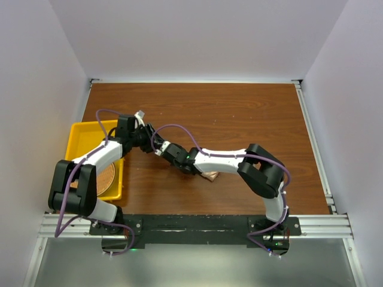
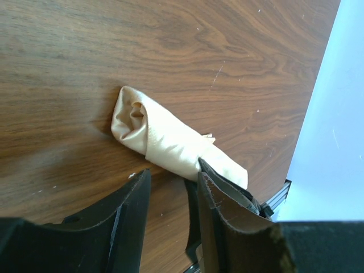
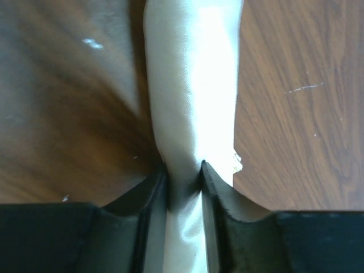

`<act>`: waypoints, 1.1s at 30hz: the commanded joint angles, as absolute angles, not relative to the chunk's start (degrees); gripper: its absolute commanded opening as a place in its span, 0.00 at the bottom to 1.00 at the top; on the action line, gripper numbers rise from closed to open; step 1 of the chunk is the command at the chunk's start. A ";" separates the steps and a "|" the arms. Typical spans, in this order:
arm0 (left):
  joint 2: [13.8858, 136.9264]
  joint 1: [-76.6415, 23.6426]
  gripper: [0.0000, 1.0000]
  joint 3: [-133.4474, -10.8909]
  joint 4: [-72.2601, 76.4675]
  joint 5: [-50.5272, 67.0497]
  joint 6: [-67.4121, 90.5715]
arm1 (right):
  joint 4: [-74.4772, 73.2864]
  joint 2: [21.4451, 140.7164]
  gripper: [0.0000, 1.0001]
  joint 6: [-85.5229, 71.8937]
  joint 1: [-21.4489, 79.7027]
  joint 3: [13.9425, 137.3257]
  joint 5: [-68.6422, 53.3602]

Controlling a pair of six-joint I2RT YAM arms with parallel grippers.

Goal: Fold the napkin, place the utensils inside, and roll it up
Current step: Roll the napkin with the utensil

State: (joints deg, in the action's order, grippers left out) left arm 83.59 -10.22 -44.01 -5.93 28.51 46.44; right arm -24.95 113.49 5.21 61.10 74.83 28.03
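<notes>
The napkin [image 3: 190, 85] lies on the wooden table as a tight pale peach roll. My right gripper [image 3: 183, 168] is shut on it, and its two fingers pinch the roll in near its middle. In the left wrist view the napkin [image 2: 170, 139] lies slantwise with its open, coiled end farthest from the fingers. My left gripper [image 2: 173, 175] is open and empty just short of the roll, and its right fingertip [image 2: 206, 173] is at the cloth's edge. From above, only a small peach end of the napkin [image 1: 210, 176] shows under the right arm. The utensils are hidden.
A yellow tray [image 1: 81, 134] sits at the table's left side and holds a round woven mat [image 1: 106, 178]. Both arms cross over the left middle of the table. White walls close in the table on three sides, and a metal rail [image 1: 317, 167] runs along its right edge.
</notes>
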 commanded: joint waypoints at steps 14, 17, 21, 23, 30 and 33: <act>88.41 -8.79 0.43 -47.81 1.99 37.79 47.55 | -30.77 111.97 0.00 -10.80 35.89 84.81 -21.11; 89.99 -8.88 0.43 -47.55 4.47 40.07 48.95 | -26.13 113.03 0.00 -16.07 30.61 83.41 -32.29; 91.23 -9.58 0.43 -46.76 8.08 41.66 51.76 | -19.35 114.34 0.00 -23.97 25.67 79.38 -41.12; 92.37 -10.63 0.43 -46.76 10.89 42.62 53.78 | -15.32 115.31 0.00 -26.09 23.13 78.05 -43.76; 99.22 -16.52 0.42 -50.88 20.55 44.65 60.99 | -4.50 117.16 0.00 -36.54 16.27 72.26 -51.15; 102.82 -18.72 0.42 -53.52 25.56 44.74 64.68 | -1.93 117.77 0.00 -38.50 13.54 70.93 -52.47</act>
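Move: My right fingers already straddle the napkin roll, still partly open, with the roll's middle about 1 cm ahead, 1 cm to the right and 1 cm below; it slants from far left to near right. The yellow tray's middle lies some 32 cm left of that hand and 2 cm farther out. From my raised left hand, the roll's middle is roughly 9 cm right, 7 cm back and 8 cm down. I shut my right fingers firmly on the middle of the napkin roll and carry it about 10 cm forward and 7 cm right, rising a little on the way and partly sinking again. Meanwhile that wrist turns some 90 degrees in all, from pointing ahead and down to pointing left and down. My left hand, still open, tilts and goes about 8 cm right towards the roll. ##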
